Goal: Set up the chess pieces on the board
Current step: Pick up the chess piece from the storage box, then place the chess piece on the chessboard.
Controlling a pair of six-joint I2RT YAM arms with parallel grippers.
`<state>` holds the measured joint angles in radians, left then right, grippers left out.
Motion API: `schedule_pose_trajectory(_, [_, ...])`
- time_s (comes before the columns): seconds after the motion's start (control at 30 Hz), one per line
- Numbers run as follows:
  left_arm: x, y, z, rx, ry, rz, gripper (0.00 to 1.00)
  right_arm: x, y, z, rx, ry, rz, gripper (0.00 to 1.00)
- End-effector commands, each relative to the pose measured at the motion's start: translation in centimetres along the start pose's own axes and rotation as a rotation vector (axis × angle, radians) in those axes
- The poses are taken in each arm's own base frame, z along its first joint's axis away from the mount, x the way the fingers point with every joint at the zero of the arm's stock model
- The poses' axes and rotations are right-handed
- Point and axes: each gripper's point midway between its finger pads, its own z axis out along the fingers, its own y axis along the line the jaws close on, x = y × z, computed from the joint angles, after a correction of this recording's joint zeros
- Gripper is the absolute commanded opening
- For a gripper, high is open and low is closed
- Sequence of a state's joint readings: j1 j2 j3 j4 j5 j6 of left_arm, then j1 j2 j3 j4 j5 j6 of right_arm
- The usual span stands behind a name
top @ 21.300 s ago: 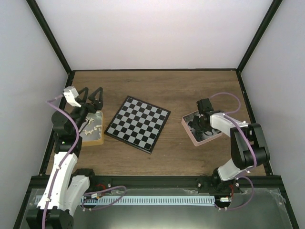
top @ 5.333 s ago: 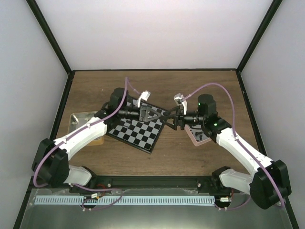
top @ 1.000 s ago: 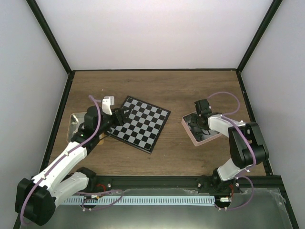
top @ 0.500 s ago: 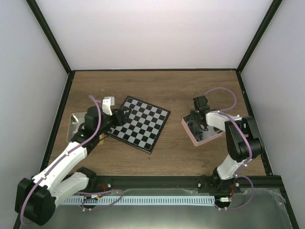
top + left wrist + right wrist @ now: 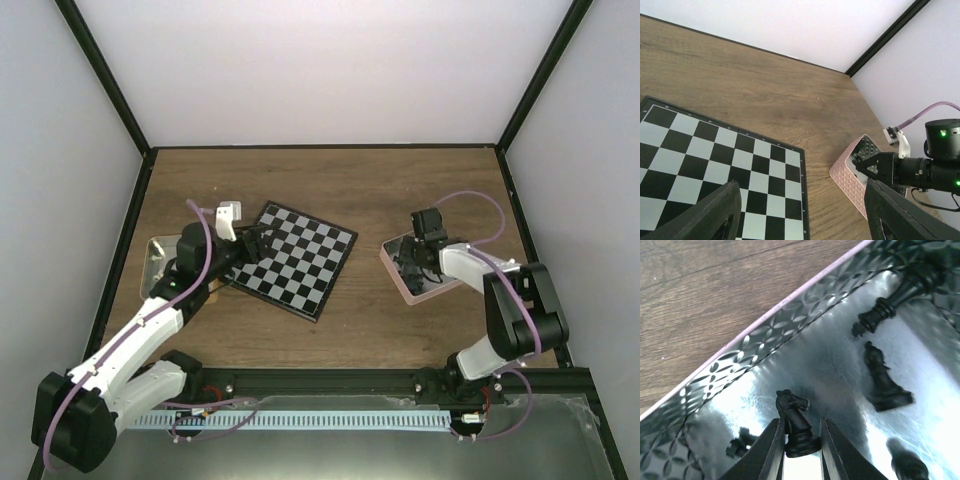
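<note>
The board (image 5: 290, 258) lies tilted at mid-table, its black and pale squares also filling the left wrist view (image 5: 730, 155). My left gripper (image 5: 258, 238) hovers open over the board's left corner, with nothing between its fingers (image 5: 710, 215). My right gripper (image 5: 410, 262) is down inside the pink tray (image 5: 400, 283). In the right wrist view its two fingers press on the base of a tipped-over black knight (image 5: 797, 422). Other black chess pieces lie on the tray's shiny floor, one (image 5: 885, 375) to the right and one (image 5: 895, 295) further up.
A tan tray (image 5: 158, 250) with a silvery floor sits left of the board, partly under my left arm. The pink tray (image 5: 850, 175) and the right wrist (image 5: 935, 167) show at the right of the left wrist view. Black frame posts and white walls bound the table.
The right gripper's fingers have come together around the black knight in the pink tray, and its wrist shifted slightly. The left arm has held still.
</note>
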<state>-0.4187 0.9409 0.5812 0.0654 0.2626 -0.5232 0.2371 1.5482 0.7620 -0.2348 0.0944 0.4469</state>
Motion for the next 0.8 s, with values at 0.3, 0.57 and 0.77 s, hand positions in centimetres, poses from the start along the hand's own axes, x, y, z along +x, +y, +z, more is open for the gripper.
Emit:
schedule_pose_trajectory(0.3, [-1.2,-6.8,0.5,0.326,0.088,0.001,0.71,-3.5,7.4,-11.0,-0.526,-0.277,-0.064,0.16])
schedule_pose_trajectory(0.57, [-2.1,-11.0,0.2,0.498,0.183,-0.051,0.74,-1.2,14.5,-22.3,-1.091,-0.435,-0.304,0.17])
schedule_pose_trajectory(0.77, [-0.2,-14.1,0.8,0.653,0.370,-0.159,0.73,1.1,17.4,-25.8,-1.313,-0.381,-0.417,0.17])
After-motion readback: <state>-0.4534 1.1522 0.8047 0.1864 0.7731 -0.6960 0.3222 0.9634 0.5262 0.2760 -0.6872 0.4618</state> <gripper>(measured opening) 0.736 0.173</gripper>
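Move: The right hand, low in the storage box, already pinches the black knight by its base, head outward. The open left gripper is roughly 37 cm to its left, 4 cm nearer the bases and 19 cm higher; the chessboard's middle lies some 33 cm left, 1 cm farther out and 3 cm lower, and the box's middle 3 cm right, 2 cm back and 4 cm below. From the left hand the knight is about 37 cm right, 6 cm ahead and 20 cm down. The right hand keeps its pinch on the black knight's base and lifts it out of the storage box, easing back a little at first, then sweeping up some 21 cm in all while swinging about 14 cm left and 8 cm back, with the fingers tipping up from pointing down, rolling and turning counter-clockwise towards the board side and the left gripper. The left hand, fingers still open and empty, comes about 8 cm to the right above the board to meet it, rising some 7 cm in the second half and turning clockwise to face the right gripper. ##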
